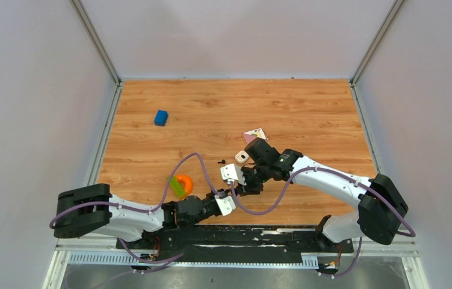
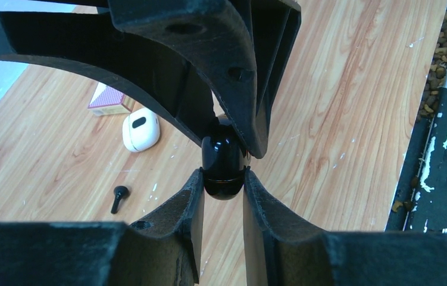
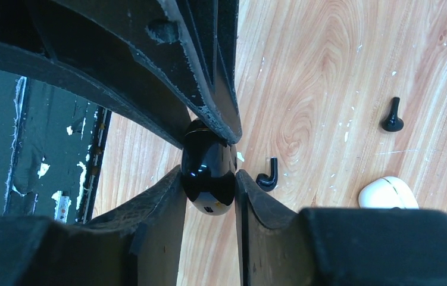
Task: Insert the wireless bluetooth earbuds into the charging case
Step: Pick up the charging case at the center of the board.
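Observation:
A glossy black egg-shaped charging case [image 2: 224, 170] with a seam round it hangs above the table near the front edge. My left gripper [image 2: 224, 177] is shut on one end of it. My right gripper [image 3: 210, 177] grips the other end [image 3: 208, 173], its jaws touching both sides. In the top view the two grippers meet at the case [image 1: 234, 189]. Two tiny black earbuds lie on the wood: one [image 3: 392, 116] further out, one [image 3: 267, 174] just beside the right fingers. The left wrist view shows a single earbud [image 2: 118, 198].
A white pod-shaped thing [image 1: 242, 157] and a pink card box [image 1: 254, 135] lie just beyond the grippers. An orange ring with a green block [image 1: 181, 183] sits to the left. A blue block [image 1: 161, 117] is far back left. The black front rail [image 1: 235, 238] runs close in front of the grippers.

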Motion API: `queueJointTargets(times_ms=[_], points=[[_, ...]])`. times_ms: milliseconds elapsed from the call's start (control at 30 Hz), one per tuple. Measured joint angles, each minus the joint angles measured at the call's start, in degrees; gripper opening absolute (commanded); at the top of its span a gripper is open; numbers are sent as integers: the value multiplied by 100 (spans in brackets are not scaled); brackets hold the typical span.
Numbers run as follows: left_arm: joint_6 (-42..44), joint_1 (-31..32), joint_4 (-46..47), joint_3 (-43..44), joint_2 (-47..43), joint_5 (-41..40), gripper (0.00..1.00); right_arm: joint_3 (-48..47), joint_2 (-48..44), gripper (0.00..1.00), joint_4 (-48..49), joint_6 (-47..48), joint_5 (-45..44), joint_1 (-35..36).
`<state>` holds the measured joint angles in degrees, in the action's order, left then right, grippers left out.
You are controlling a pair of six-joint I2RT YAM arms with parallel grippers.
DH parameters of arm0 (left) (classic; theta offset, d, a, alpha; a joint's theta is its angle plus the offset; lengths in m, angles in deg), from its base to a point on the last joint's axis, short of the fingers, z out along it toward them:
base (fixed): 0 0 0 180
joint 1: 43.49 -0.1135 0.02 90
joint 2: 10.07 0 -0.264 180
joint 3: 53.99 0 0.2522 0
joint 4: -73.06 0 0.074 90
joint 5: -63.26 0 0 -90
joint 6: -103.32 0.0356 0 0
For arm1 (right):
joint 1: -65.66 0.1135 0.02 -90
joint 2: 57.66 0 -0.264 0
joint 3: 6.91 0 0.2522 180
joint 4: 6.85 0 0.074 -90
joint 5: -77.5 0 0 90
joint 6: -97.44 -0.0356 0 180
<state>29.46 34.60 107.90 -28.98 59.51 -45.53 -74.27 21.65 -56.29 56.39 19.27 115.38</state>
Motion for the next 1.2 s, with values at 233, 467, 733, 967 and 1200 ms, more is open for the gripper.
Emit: queueJointTargets(times_ms=[233,467,733,967,1200], points=[[-107,7,201,-107,-210,-446,63,-44,-7,15,-11,-140,243,-260],[-243,-11,1154,-822,-1003,-682,66,-511,-229,16,-201,-540,1641,-1292],[-452,-92,1862,-1060,-1576,-693,66,-1047,-317,16,-144,-1246,2946,-1812],[-739,-179,2179,-1060,-1659,-614,66,-1202,-240,16,247,-2098,3480,-1943],[-1351,-205,2774,-1060,-1576,-522,62,-1137,-240,17,1512,-3453,3921,-2076]])
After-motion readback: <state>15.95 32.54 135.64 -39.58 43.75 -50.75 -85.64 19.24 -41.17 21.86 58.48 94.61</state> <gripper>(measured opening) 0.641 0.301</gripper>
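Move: The black charging case sits between both grippers, at each hand's own finger point, pinched by both. From the left hand, the near black earbud lies on the board about 7 cm ahead, 1 cm to the right and 10 cm below. At the same depth are the white charging case, some 18 cm straight ahead, and the far black earbud, 16 cm ahead and 7 cm left. The right hand has them at much the same distances. Open the left gripper to let go of the black charging case, then draw it left about 5 cm and on upward, tipping its fingers up some 40 degrees. Keep the right fingers shut on the case and carry it mainly up, about 17 cm and a little forward, away from the board and the left hand, swinging the fingers from steeply down towards level, pointing left. ##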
